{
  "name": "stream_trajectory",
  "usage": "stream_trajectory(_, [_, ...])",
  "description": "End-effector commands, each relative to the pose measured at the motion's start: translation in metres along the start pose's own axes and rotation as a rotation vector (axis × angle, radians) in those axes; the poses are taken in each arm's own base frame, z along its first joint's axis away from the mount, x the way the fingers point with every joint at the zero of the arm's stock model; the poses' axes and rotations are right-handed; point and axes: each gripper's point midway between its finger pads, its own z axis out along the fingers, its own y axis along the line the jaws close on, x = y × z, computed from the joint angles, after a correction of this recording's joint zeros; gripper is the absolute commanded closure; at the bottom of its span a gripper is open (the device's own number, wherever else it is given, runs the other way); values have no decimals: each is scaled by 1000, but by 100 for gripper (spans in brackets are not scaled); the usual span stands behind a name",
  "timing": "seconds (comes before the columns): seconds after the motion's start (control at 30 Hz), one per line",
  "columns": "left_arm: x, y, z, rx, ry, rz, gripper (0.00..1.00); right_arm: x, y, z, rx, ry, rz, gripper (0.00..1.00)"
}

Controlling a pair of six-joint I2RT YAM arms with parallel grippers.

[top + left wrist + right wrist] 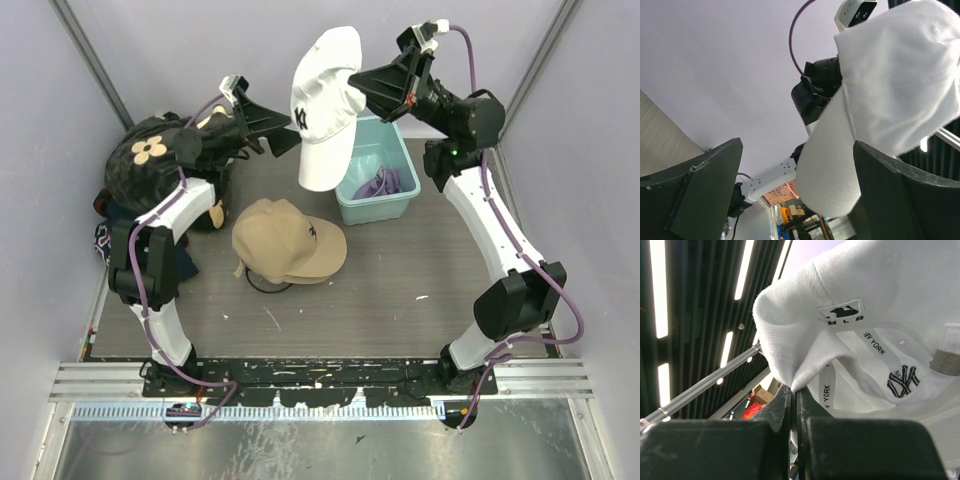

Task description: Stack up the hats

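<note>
My right gripper [353, 84] is shut on the rear edge of the white hat [326, 110] and holds it high in the air, brim hanging down. In the right wrist view the jaws [795, 388] pinch a fold of that white hat [875, 335] by its inner band. My left gripper [292, 135] stands open just left of the hat. Its fingers [700, 195] are spread wide, with the white brim [832, 165] close by the right one. The tan hat [288, 240] lies on the table with a thin dark edge [262, 284] under its near side. A purple hat [385, 184] lies in the teal bin [378, 208].
Black fabric with a tan flower shape [150, 150] is heaped at the back left behind the left arm. Dark navy clothing [104, 238] lies below it at the table's left edge. Grey walls close in on both sides.
</note>
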Motion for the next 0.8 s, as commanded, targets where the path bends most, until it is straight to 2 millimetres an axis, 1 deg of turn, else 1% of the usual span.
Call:
stream_trajectory(0.0, [6, -29, 19, 138, -10, 17, 1, 11, 34, 2, -124, -14, -53, 99])
stream_trajectory(0.1, [0, -35, 21, 215, -64, -26, 1, 9, 34, 1, -149, -27, -45, 99])
stream_trajectory(0.23, [1, -43, 28, 260, -84, -48, 2, 8, 33, 0, -173, -41, -34, 99])
stream_trajectory(0.33, [-2, -53, 32, 295, -104, -56, 2, 9, 30, -2, -180, -48, -25, 99])
stream_trajectory(0.47, [-8, -72, 36, 344, -120, -56, 2, 10, 23, -6, -183, -65, -9, 99])
stream_trajectory(0.6, [-6, -88, 39, 379, -112, -48, 2, 10, 14, -9, -180, -73, 11, 99])
stream_trajectory(0.77, [-4, -96, 39, 390, -108, -44, 2, 10, -1, -14, -163, -85, 34, 99])
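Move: Ahead of the left fingers, about 9 cm to their right, 8 cm higher and 2 cm nearer the base, the white hat's middle hangs from the right hand, some 6 cm left of that hand, 8 cm below and 3 cm farther out. The tan hats sit roughly 35 cm below the left hand, 7 cm back and 1 cm right; from the right hand they lie 14 cm left, level fore-and-aft, 51 cm down. The crate is about 9 cm ahead and 20 cm right of the left hand, 35 cm below. Easing about 2 cm right towards the white hat, the open left hand then climbs some 7 cm beside it, its right-pointing fingers tipping up about 20 degrees until they stand astride the hat's near side, still wide open. The right hand keeps its pinch on the hat's edge and, after a short hold, sinks about 3 cm and edges slightly forward. ##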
